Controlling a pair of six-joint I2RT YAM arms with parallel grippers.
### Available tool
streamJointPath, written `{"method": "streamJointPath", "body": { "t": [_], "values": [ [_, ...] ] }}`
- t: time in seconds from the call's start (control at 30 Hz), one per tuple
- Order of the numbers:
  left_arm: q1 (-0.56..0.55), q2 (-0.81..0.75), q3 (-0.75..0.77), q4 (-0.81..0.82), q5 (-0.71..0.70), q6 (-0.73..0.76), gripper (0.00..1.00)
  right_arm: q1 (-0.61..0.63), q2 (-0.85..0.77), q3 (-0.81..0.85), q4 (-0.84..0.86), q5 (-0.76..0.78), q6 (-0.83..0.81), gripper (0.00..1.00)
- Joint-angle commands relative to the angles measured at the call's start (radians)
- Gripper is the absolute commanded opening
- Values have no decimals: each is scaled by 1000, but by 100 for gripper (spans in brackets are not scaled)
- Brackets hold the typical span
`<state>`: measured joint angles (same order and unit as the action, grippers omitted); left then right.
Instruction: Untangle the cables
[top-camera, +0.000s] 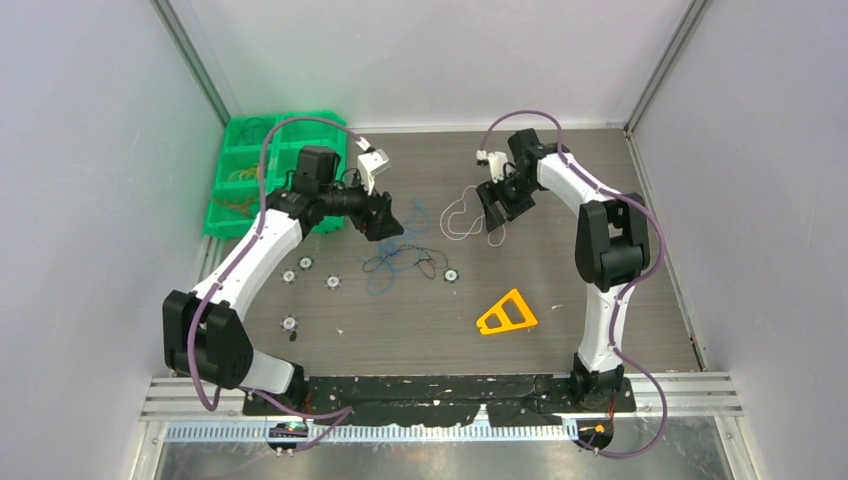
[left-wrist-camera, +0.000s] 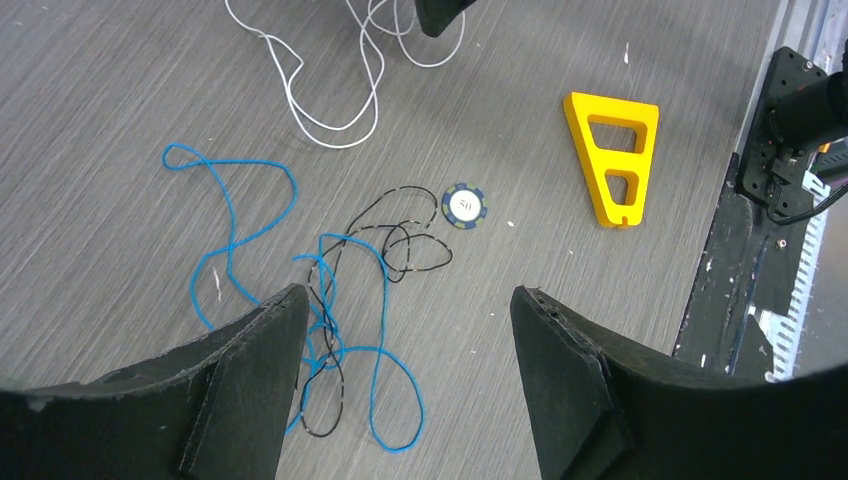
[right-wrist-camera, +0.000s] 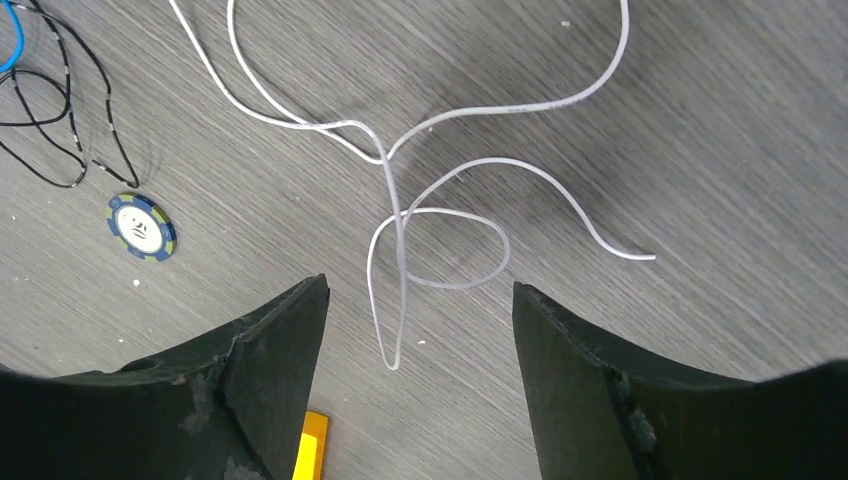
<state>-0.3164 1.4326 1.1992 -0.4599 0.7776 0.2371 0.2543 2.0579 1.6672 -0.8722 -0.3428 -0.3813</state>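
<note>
A thin white cable (top-camera: 462, 207) (left-wrist-camera: 330, 120) lies in loose loops on the grey table, apart from the others. My right gripper (top-camera: 497, 215) (right-wrist-camera: 420, 282) hovers over it, open, with one narrow loop of the white cable (right-wrist-camera: 402, 268) lying on the table between the spread fingers, touching neither. A blue cable (top-camera: 380, 280) (left-wrist-camera: 380, 300) and a black cable (top-camera: 425, 258) (left-wrist-camera: 427, 270) are twisted together at the table's centre. My left gripper (top-camera: 385, 222) (left-wrist-camera: 400, 290) is above that tangle, open and empty.
A green bin (top-camera: 250, 170) at the back left holds more thin wires. A yellow triangular block (top-camera: 506, 313) (left-wrist-camera: 610, 160) lies front right. A blue poker chip (top-camera: 452, 274) (left-wrist-camera: 463, 206) (right-wrist-camera: 141, 226) sits beside the black cable; several other chips (top-camera: 333, 282) lie to the left.
</note>
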Motion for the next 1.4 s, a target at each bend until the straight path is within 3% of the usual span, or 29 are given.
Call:
{"method": "streamJointPath", "body": {
  "t": [0.0, 0.2, 0.47, 0.53, 0.73, 0.97, 1.2, 1.37],
  "values": [
    [15, -35, 19, 36, 12, -28, 76, 2, -35, -22, 76, -50, 104, 73],
    [26, -39, 29, 58, 11, -65, 78, 1, 28, 1, 156, -163, 190, 68],
    [31, -66, 36, 69, -48, -88, 83, 1, 136, 84, 182, -137, 220, 57],
    [31, -72, 43, 66, -51, -95, 84, 0, 146, 99, 183, -143, 223, 49],
    [31, -86, 42, 72, -73, -109, 93, -10, 88, 109, 218, -267, 228, 8],
    [30, -132, -15, 234, -42, -161, 99, -32, -114, 10, 331, -509, 301, 5],
    [-25, -104, 0, 360, 12, -228, 99, -23, -304, -105, 556, -637, 555, 5],
    [-116, -99, -6, 481, -86, -249, 100, 2, -376, -152, 700, -687, 734, 5]
  ]
}}
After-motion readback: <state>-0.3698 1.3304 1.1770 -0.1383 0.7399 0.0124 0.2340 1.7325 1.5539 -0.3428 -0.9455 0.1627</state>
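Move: The white cable's loops lie under the open right fingers, their middle about 4 cm ahead, 6 cm left and 5 cm below. From this hand, the poker chip is about 12 cm back and 11 cm left, with the black cable some 8 cm back and 18 cm left. From the left hand, held about 20 cm above the table, the white cable is some 15 cm ahead and 18 cm right; the blue cable is 6 cm ahead, 1 cm right. The right fingers close on the white cable and pinch it after reaching left, forward and down about 3 to 4 cm each way. That hand then lifts roughly 24 cm, drifting left and back, and rolls some 45 degrees until its fingers point left. The left hand opens fully and rises about 8 cm, fingers tipping up, finally edging right towards the cable. ##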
